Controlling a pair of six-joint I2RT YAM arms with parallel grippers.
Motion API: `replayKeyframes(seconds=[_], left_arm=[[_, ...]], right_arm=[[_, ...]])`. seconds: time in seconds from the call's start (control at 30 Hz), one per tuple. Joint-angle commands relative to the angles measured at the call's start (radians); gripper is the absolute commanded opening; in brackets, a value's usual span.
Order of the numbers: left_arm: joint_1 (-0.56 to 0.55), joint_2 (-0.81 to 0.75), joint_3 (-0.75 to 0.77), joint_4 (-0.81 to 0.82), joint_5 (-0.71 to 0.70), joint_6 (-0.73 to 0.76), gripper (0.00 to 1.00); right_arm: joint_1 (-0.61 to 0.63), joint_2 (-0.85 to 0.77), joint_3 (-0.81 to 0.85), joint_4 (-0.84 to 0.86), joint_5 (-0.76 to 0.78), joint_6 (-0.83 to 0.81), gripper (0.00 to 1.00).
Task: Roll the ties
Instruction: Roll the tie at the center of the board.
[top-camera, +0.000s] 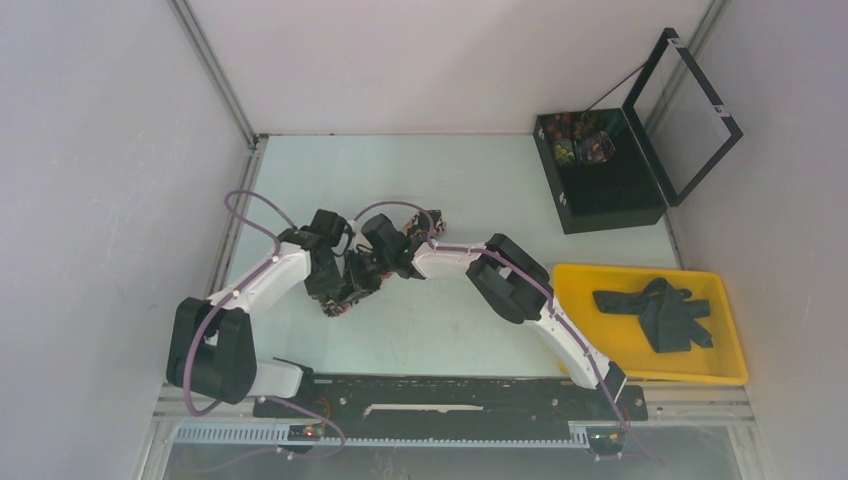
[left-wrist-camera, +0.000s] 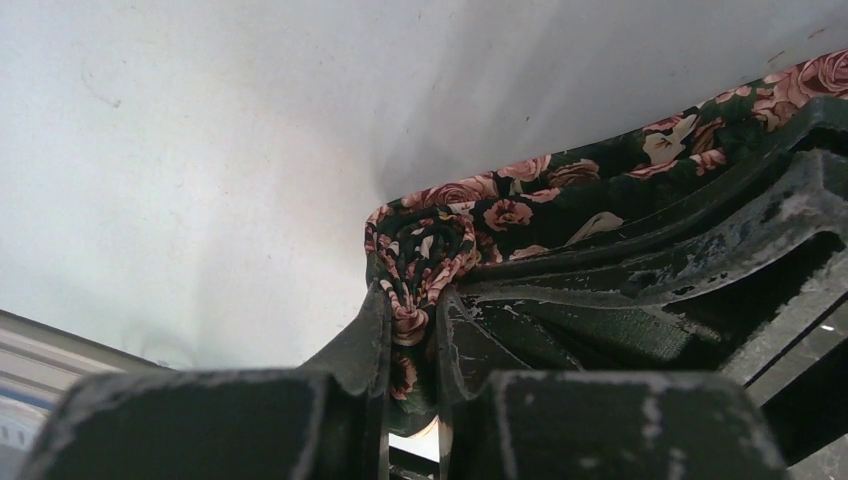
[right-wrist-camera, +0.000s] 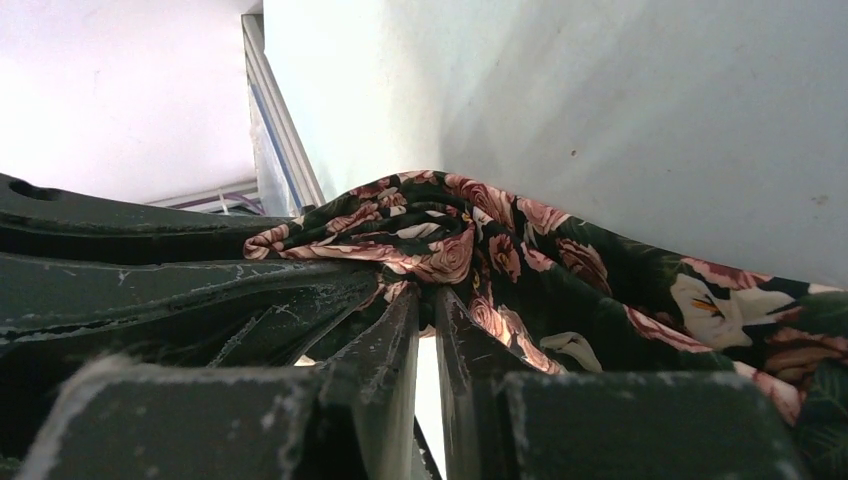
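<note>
A dark tie with pink roses (top-camera: 338, 306) lies aslant on the table's middle, partly hidden under both grippers. In the left wrist view my left gripper (left-wrist-camera: 412, 312) is shut on a bunched, twisted fold of this tie (left-wrist-camera: 500, 215). In the right wrist view my right gripper (right-wrist-camera: 427, 300) is shut on the gathered edge of the same tie (right-wrist-camera: 560, 270). The two grippers face each other almost tip to tip, left gripper (top-camera: 350, 283) and right gripper (top-camera: 386, 266). Plain dark ties (top-camera: 662, 312) lie heaped in a yellow tray.
The yellow tray (top-camera: 735, 345) sits at the right front. A black box (top-camera: 600, 195) with its lid raised stands at the back right and holds rolled patterned ties (top-camera: 578, 140). Purple cables loop above both arms. White walls close in the table.
</note>
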Motion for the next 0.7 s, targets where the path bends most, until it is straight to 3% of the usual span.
replayKeyframes(seconds=[0.0,0.67], left_arm=[[-0.022,0.022,0.058,-0.004,-0.03,0.005,0.0],[-0.116,0.258,0.138,-0.022,-0.129,-0.076,0.0]], right_arm=[[0.012,-0.009,0.03,0.042,-0.017,0.007,0.15],[-0.132,-0.366,-0.284,-0.126,0.179,-0.199,0.14]])
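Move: The left hand already pinches the tie's roll, whose middle lies at its fingertips, about 1 cm below. For the right hand, at the roll's side, the roll lies some 2 cm left and 1 cm back, about level. The tie's free end lies about 15 cm ahead of the right hand, 17 cm to its right and 2 cm lower. The right hand comes free, sweeping some 9 cm right-forward, finally rising; the left keeps its pinch, easing down-right 2 cm. ##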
